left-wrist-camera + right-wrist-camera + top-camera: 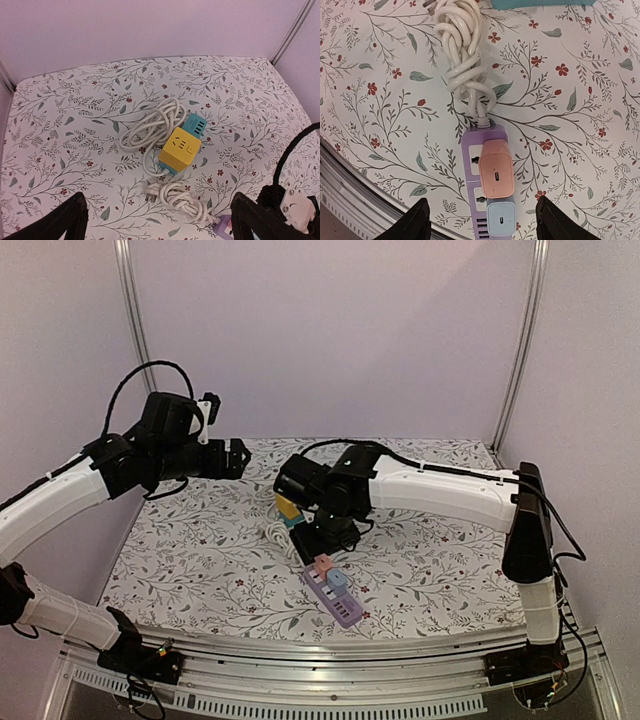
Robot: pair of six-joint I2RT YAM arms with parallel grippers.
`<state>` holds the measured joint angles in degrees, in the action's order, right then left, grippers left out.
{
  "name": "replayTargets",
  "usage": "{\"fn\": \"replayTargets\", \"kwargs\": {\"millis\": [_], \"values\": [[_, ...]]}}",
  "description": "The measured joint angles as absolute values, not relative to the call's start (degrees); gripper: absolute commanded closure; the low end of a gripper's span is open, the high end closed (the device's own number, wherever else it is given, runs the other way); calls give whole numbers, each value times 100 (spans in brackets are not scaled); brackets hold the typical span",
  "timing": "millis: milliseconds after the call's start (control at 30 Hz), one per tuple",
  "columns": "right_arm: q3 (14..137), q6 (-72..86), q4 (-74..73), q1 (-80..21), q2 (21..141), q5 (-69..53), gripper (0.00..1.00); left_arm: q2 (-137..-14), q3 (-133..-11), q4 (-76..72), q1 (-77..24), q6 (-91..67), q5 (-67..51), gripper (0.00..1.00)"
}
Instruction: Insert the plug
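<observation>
A purple power strip (472, 150) lies near the table's front, also seen in the top view (341, 605). A pink plug (497, 168) sits in its socket nearest the cord. A pale blue plug (500, 217) sits in the socket beside it. My right gripper (482, 216) hovers right above them, open, with a dark finger on either side and nothing held. In the top view it (325, 537) hangs over the strip's cord end. My left gripper (235, 457) is raised at the left, open and empty (160, 215).
A yellow and teal cube socket (180, 146) with a looped white cable (150, 122) sits mid-table. The strip's bundled white cord (192, 202) ends in a loose pronged plug (151, 189). The table's metal front rail (350, 180) runs close by the strip.
</observation>
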<state>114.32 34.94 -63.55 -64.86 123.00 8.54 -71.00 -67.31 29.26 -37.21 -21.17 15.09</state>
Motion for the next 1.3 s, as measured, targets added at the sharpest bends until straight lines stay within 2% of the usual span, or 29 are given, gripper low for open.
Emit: {"fn": "replayTargets", "kwargs": {"millis": [267, 733, 933, 1300], "values": [[11782, 3610, -6541, -6381, 12110, 1284, 2, -7159, -6838, 3133, -3721, -2123, 1610, 1], [11671, 3782, -5900, -5116, 11100, 2191, 1, -7122, -7175, 3426, -3653, -1946, 1855, 0], [10787, 4016, -5500, -4189, 10038, 2176, 1, -6737, -7061, 3548, -3575, -1951, 2167, 0], [8980, 4134, -4648, -4209, 8270, 2517, 1, -5887, -6464, 3535, -3524, -1975, 2919, 0]]}}
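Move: The blue plug just let go lies about 7 cm below the right hand, some 4 cm back and 4 cm to its right. The pink plug sits about 5 cm farther out and 3 cm to the left of the blue one. The white cord bundle lies roughly 10 cm ahead and 7 cm left of the hand, with the yellow plug about 21 cm ahead, 7 cm left. From the left hand, the blue plug is about 25 cm right, 14 cm back and 22 cm down. Up and forward off the blue plug, then sweeping right, the empty right hand climbs about 20 cm and ends some 22 cm to the right, easing back a little at the end; its fingers open the rest of the way and the wrist lifts from pointing down while swinging clockwise. Meanwhile the open left hand drifts about 8 cm left and slightly up, farther from the strips. ##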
